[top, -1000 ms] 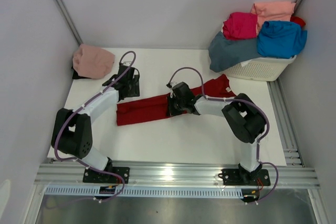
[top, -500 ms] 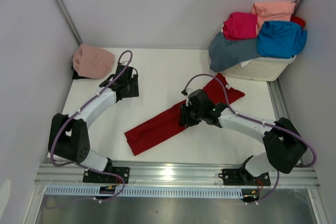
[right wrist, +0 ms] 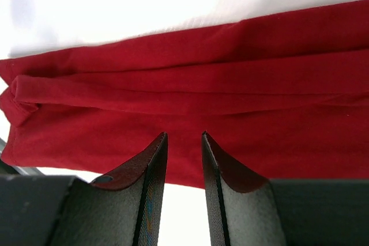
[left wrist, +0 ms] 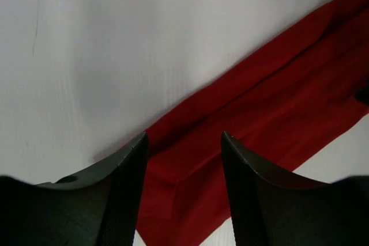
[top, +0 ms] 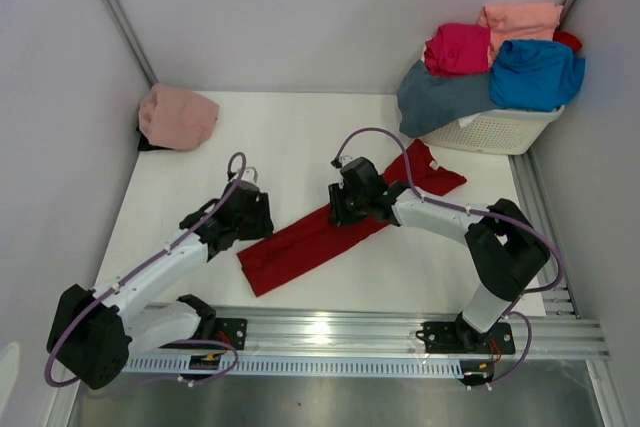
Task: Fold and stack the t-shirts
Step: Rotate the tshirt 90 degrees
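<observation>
The dark red t-shirt (top: pixel 330 229), folded into a long strip, lies diagonally across the white table (top: pixel 290 137). My left gripper (top: pixel 252 215) hovers at the strip's near-left end. In the left wrist view its fingers (left wrist: pixel 128 188) stand apart over the red cloth (left wrist: pixel 271 96), holding nothing. My right gripper (top: pixel 345 205) is over the middle of the strip. The right wrist view shows its jaws a little apart, tips just above the cloth (right wrist: pixel 230 84), with nothing between them. A dusty pink t-shirt (top: pixel 178 115) lies at the back left.
A white lattice basket (top: pixel 498 130) stands at the back right, piled with magenta (top: pixel 458 47), salmon (top: pixel 520 19), bright blue (top: pixel 537 74) and slate grey-blue (top: pixel 440 97) t-shirts. Grey walls close in left, back and right. A metal rail (top: pixel 330 332) runs along the near edge.
The red strip swung from nearly level to diagonal, its left end nearer the rail. The right gripper let go of it. The left arm came from the back left to the strip's near end.
</observation>
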{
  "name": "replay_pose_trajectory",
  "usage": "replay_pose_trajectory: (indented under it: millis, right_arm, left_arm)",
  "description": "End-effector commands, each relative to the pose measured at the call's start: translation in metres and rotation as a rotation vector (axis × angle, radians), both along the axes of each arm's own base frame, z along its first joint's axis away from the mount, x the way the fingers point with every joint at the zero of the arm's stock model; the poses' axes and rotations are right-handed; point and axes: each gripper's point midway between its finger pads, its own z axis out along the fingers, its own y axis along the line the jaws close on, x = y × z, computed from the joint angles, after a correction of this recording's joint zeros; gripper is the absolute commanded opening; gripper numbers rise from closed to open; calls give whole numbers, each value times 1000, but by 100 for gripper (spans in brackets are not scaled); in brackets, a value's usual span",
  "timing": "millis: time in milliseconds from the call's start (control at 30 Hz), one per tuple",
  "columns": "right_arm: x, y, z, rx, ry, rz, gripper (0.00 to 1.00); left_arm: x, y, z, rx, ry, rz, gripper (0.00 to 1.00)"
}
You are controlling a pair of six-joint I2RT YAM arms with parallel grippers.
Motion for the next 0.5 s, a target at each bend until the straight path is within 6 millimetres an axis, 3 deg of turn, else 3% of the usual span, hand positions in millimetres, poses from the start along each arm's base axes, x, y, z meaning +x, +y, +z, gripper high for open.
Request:
replay_pose_trajectory:
  millis: [0, 200, 467]
  right_arm:
    - [10, 4, 11, 11, -49, -8, 34]
    - [11, 7, 10, 25, -42, -13, 33]
    - [4, 4, -1, 11, -11, -28, 31]
  left_arm:
    - [-22, 4, -13, -22, 47, 60, 57]
    - [-50, 4, -22, 1, 89, 44, 57]
    - [-72, -4, -34, 31, 157, 9, 57]
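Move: The left hand hangs open over the red t-shirt near its left end; the middle of that end lies about 7 cm back, roughly level sideways and some 8 cm below. The folded strip slants away from there, its middle around 20 cm to this hand's right and 4 cm ahead. The table's near edge runs about 16 cm straight back and 9 cm below. From the idle right hand, the same end is some 20 cm left, 10 cm back and 5 cm below. The left hand draws back about 6 cm over the t-shirt towards its near left end, sinking some 3 cm mostly at the start, quick at first and then easing off. Its fingers stay a little over half open and tip slightly more steeply downward, with no contact to be seen, while the right hand stays above the middle of the shirt. ##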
